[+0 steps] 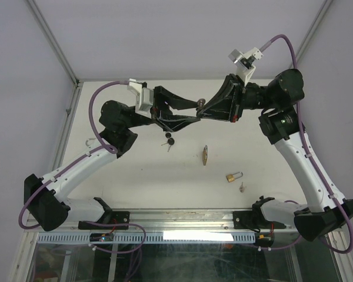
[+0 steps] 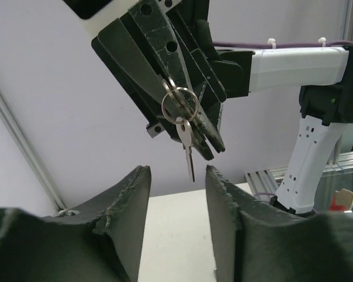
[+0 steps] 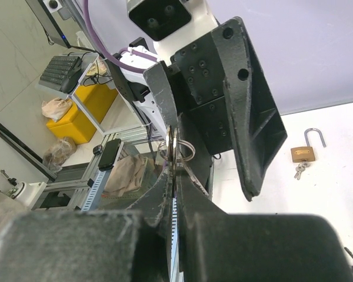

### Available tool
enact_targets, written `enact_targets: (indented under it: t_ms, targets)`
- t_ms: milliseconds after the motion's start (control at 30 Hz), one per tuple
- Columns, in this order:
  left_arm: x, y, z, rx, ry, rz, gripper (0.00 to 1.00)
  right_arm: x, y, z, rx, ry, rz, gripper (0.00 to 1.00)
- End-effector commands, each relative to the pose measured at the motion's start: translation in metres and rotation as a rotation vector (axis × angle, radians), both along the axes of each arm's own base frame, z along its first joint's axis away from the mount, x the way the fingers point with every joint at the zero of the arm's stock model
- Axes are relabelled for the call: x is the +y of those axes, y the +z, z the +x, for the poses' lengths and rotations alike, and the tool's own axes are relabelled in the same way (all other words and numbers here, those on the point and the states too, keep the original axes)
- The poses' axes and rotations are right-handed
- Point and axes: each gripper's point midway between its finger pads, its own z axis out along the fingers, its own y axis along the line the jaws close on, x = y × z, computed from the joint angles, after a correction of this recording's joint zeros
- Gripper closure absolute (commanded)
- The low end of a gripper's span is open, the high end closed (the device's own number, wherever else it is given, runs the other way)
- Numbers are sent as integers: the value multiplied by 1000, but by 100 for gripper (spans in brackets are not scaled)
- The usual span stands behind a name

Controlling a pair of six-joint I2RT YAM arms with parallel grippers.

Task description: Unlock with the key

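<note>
Both arms are raised above the table. My right gripper [image 3: 175, 174] is shut on a key ring [image 2: 179, 104], and a silver key [image 2: 188, 145] hangs down from the ring. My left gripper [image 2: 177, 171] is open just under it, and the key's tip reaches level with the two fingertips, between them and touching neither. In the top view the two grippers meet tip to tip, right gripper [image 1: 201, 107] against left gripper [image 1: 190, 113]. A brass padlock [image 1: 234, 175] lies on the table with its shackle raised, and another padlock is seen in the right wrist view.
A brass-coloured piece [image 1: 205, 155] lies mid-table. Black-headed keys [image 1: 169, 141] lie to its left and a small key [image 1: 242, 188] sits beside the padlock. The aluminium rail [image 1: 182, 236] runs along the near edge between the arm bases.
</note>
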Motion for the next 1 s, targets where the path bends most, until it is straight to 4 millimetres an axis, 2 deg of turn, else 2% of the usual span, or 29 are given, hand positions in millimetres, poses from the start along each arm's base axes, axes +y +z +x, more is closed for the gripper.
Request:
enact_targets:
  t_ms: [0,133,233,367,433,500,567,600,633,700,733,833,967]
  targets:
    - [5,32,-16,-66,-37,-76,62,-2,12,-2,-43,-11,28,100]
    - [4,29,-15,-45,-35,-71,79,-1,11,0,-40,-11,26,100]
    - [6,34,-17,-55,-33,-87,100,-1,8,1,-32,-6,19,100]
    - [10,36,-12,-54,15,-103,100,-1,4,1,-34,-12,12,100]
    - [11,35,2,-67,111,-102,100,-1,1,3,-39,-20,0,100]
    - [20,35,31,-119,303,-110,100,-2,-4,4,-39,-33,-19,100]
    - [32,32,62,-273,529,-88,100,-5,-14,7,-38,-61,-48,99]
    - [41,33,75,-387,646,-71,100,-7,-25,9,-3,-83,-83,81]
    - [50,37,84,-540,762,-59,100,-10,-34,10,10,-102,-109,57]
    - [69,51,89,-862,963,-59,100,-20,-47,17,23,-165,-150,11]
    - [74,54,86,-1046,1034,-49,100,-25,-51,22,29,-213,-164,2]
    - [79,50,67,-1533,1108,-22,100,-40,-47,31,7,-310,-157,0]
    - [69,21,53,-1912,1023,68,100,-45,-16,55,14,-453,-82,0]
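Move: Hanging from the right gripper's shut tips, the keys on their ring sit between the left hand's half-open fingers, about 1 cm to the right of and 1 cm above the left hand point. From the right hand point they are roughly 1 cm ahead and 1 cm left. Far below, the standing brass padlock is some 11 cm ahead, 6 cm right and 44 cm down from the left hand, with the black-headed keys about 20 cm ahead, 11 cm left and 45 cm down. Closing almost in place, the left fingers shut on the key ring while the right hand still grips it. The right gripper then opens wide, lets go and backs off right, forward and down, about 5 cm lower. The left hand, keeping its pinch, carries the keys some 9 cm forward and 6 cm left, rolling about a quarter turn clockwise as seen from behind the hand. ##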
